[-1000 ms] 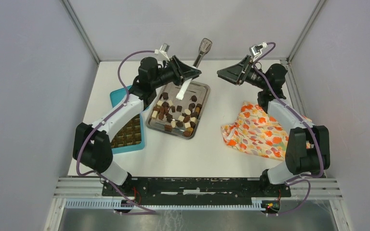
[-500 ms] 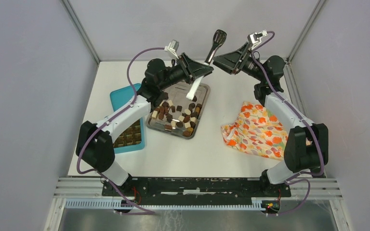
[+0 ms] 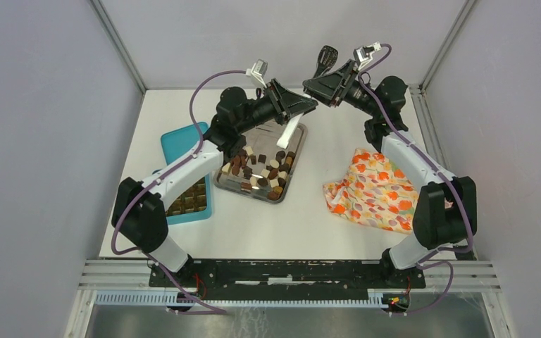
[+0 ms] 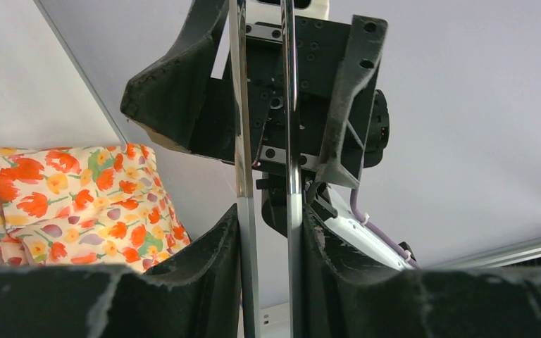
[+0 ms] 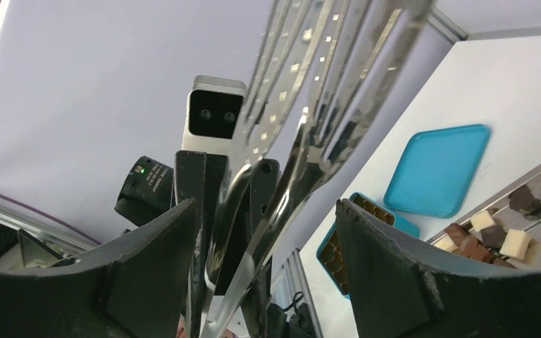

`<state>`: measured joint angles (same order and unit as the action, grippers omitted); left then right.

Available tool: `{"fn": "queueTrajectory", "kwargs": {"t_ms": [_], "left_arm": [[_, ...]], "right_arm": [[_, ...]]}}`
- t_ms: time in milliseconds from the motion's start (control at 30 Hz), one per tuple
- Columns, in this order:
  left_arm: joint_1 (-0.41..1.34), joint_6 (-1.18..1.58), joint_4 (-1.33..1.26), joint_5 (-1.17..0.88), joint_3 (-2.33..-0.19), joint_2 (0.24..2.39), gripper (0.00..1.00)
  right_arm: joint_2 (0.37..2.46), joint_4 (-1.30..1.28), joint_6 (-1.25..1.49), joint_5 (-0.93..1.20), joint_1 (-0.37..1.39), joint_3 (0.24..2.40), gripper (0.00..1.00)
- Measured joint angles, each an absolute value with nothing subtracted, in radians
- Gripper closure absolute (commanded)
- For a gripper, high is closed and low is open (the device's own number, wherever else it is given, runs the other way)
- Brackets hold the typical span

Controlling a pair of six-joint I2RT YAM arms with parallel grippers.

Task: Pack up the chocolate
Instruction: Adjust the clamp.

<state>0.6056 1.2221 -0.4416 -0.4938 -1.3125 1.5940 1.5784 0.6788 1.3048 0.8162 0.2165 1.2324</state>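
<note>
The chocolate (image 3: 260, 169), small dark, brown and cream pieces, lies in a steel tray (image 3: 227, 184) at mid-table. My left gripper (image 3: 304, 105) is shut on steel tongs (image 3: 290, 130), held tilted above the tray's far end with the white handle end down and the dark slotted tips up. In the left wrist view both tong arms (image 4: 243, 141) run between my gripper (image 4: 268, 225) pads. My right gripper (image 3: 311, 86) is open around the tongs' upper part. In its own view the tongs (image 5: 303, 141) stand between the right gripper (image 5: 268, 211) fingers, with a gap on the right side.
A teal compartmented box (image 3: 190, 201) sits left of the tray, its lid (image 3: 179, 141) behind it. An orange floral cloth (image 3: 373, 186) lies at the right under the right arm. The two wrists nearly meet above the table's back edge.
The left arm has swung the tongs up and to the right. The right gripper has moved left onto the tongs' upper part, and its jaws have narrowed a little.
</note>
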Motion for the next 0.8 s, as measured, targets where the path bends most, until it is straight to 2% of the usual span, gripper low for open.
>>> {"fn": "queueTrajectory", "kwargs": {"t_ms": [467, 800], "left_arm": [[0.613, 1.222, -0.417, -0.473, -1.312, 1.594, 0.81], [0.613, 1.222, -0.421, -0.473, -1.312, 1.594, 0.81]], "right_arm": [[1.586, 0.692, 1.341, 0.806, 0.217, 1.232, 0.60], [1.586, 0.703, 1.371, 0.806, 0.217, 1.230, 0.67]]}}
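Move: The tongs' neck, just below the slotted head, already stands between the right hand's open fingers, some 1 cm to the left of and 1 cm above the hand point. The tray of chocolates lies about 14 cm left, 3 cm back and nearly 40 cm below that hand; the flowered cloth about 24 cm right, 13 cm back, equally low. From the left hand, holding the tongs' handles, the neck is about 6 cm ahead, 2 cm right and 2 cm higher. Right hand stays nearly still, closing its wide fingers to pinch the tongs' neck; left keeps holding the handles. ##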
